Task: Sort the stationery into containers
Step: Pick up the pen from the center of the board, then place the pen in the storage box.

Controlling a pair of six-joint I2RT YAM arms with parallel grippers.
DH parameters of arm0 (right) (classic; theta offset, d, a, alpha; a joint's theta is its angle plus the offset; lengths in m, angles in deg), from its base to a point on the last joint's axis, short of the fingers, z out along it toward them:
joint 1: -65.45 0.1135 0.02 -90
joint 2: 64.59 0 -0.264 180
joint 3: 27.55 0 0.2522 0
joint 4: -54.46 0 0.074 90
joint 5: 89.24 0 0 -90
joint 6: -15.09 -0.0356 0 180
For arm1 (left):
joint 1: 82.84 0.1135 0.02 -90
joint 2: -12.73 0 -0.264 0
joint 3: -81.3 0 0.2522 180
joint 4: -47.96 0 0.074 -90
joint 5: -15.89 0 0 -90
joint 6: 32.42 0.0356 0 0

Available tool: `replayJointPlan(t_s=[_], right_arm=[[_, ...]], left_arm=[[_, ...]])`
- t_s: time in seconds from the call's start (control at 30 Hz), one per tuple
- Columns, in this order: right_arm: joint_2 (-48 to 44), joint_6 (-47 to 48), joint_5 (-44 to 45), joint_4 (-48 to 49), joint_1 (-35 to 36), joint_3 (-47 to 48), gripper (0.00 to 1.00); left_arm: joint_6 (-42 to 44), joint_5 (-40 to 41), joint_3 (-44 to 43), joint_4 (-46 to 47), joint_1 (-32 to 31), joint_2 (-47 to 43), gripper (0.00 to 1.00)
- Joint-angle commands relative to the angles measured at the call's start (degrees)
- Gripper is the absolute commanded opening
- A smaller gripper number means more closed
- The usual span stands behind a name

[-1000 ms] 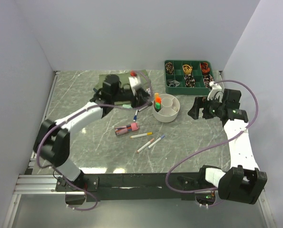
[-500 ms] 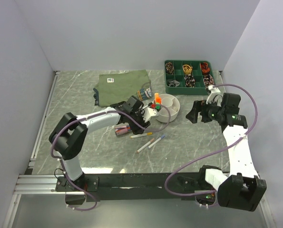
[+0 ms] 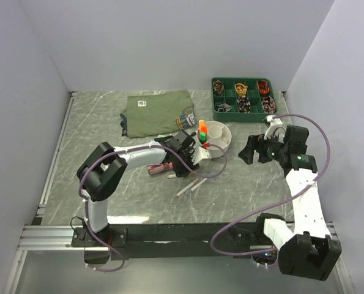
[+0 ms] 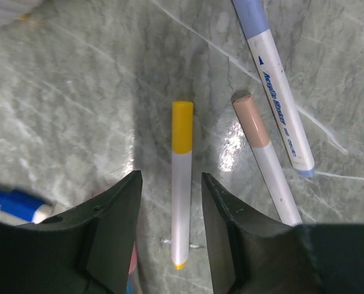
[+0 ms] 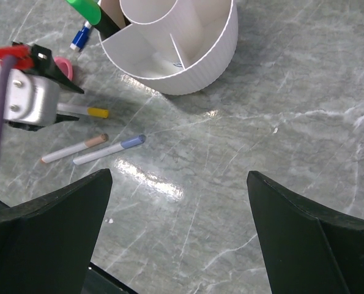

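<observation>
My left gripper (image 4: 170,177) is open, low over the table, and straddles a thin white pen with a yellow cap (image 4: 182,184); there is a gap on each side of the pen. Beside it lie a peach-capped pen (image 4: 264,165) and a lilac-capped pen (image 4: 273,92). In the top view the left gripper (image 3: 191,160) is just left of the white round tub (image 3: 221,153), which holds an orange and green highlighter (image 3: 202,128). Pink highlighters (image 3: 159,167) lie to the left. My right gripper (image 3: 249,150) hangs wide open and empty, right of the tub (image 5: 194,73).
A folded olive shirt (image 3: 157,110) lies at the back of the table. A dark green compartment tray (image 3: 243,98) stands at the back right. A blue-capped pen (image 5: 81,38) lies by the tub's left side. White walls enclose the table.
My left arm swung from the shirt and tub down to the loose pens, and its jaws now flank the yellow-capped pen. The right arm shifted only slightly.
</observation>
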Motion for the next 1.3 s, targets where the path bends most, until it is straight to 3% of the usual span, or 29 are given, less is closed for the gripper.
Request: replayJointPlan(t_s=[0.0,0.13,0.23,0.37,0.43,0.53,0.67,0.73,0.8,0.83,0.87,0.93,0.97,1.0,1.13,1.27], right_arm=[[-2.3,1.7,-0.4,0.9,0.4,-0.3,1.0],[-2.2,2.7,-0.3,0.5,0.4,-0.4,1.0],[-2.0,2.5,-0.5,0.6,0.4,-0.3,1.0],[-1.3,3.0,-0.5,0.3,0.4,0.8,1.0],[-0.7,3.6,-0.2,-0.1,0.3,1.8,1.0],[-0.2,3.9,-0.1,-0.4,0.3,2.8,1.0],[0.6,3.4,-0.2,0.2,0.3,4.0,1.0],[1.0,3.1,-0.2,0.4,0.4,4.3,1.0],[1.1,3.0,-0.1,0.5,0.3,4.4,1.0],[1.1,2.9,-0.1,0.5,0.3,4.4,1.0],[1.1,2.9,0.4,0.5,0.3,4.5,1.0],[1.1,2.5,0.6,0.6,0.3,4.7,1.0],[1.1,2.4,0.7,0.5,0.3,4.8,1.0],[0.9,2.4,1.0,0.4,0.3,4.9,1.0],[0.1,2.6,1.8,-0.2,0.3,5.0,1.0],[-0.7,2.8,2.5,-0.5,0.2,4.1,1.0]], left_arm=[[0.8,1.3,-1.0,1.4,-1.1,1.9,0.48],[1.2,3.0,0.9,3.1,-2.1,2.4,0.43],[1.6,3.9,1.9,3.6,-2.6,3.5,0.33],[1.9,4.8,4.4,4.8,-3.1,3.5,0.09],[2.2,4.2,5.8,4.8,-3.1,1.0,0.03],[3.5,2.6,5.0,1.0,-2.5,-3.8,0.01],[5.8,-2.9,-3.7,-1.7,0.2,-11.7,0.01],[6.8,-15.7,-6.9,-1.7,3.3,-14.4,0.01],[6.5,-27.2,-7.4,4.0,5.6,-16.5,0.01],[5.9,-36.9,-5.1,8.2,7.5,-17.0,0.01],[2.0,-40.1,-3.3,18.8,8.2,-17.3,0.01],[-5.3,-43.9,1.3,34.2,8.9,-16.6,0.01],[-12.6,-46.0,2.0,46.9,9.0,-15.7,0.01],[-15.9,-46.4,2.1,51.8,9.0,-13.0,0.01],[-28.7,-47.5,-2.9,66.3,9.0,-4.5,0.01],[-31.8,-48.4,-9.5,69.4,8.6,2.5,0.01]])
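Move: The yellow-capped pen lies crosswise right below the left fingers, its middle about 2 cm down, 1 cm back and 1 cm to the left. The pencil case is roughly 9 cm to the hand's left and 2 cm ahead. The brown-capped pen is 7 cm back and 1 cm right, the blue-capped pen 5 cm back and 7 cm right. The white pot stands 13 cm ahead and 12 cm right. From the right hand, the yellow-capped pen is about 25 cm left, level fore and aft, 17 cm down. The left fingers pinch the yellow-capped pen's barrel just below its cap, after sinking and shifting right about 1 cm each, then shut on it and lift it fast by some 25 cm. Rising, the hand swings right about 10 cm and a little forward, drawing level with the white pot's side, while the wrist rolls some 60 degrees until the fingers point right; it dips slightly at the end. ##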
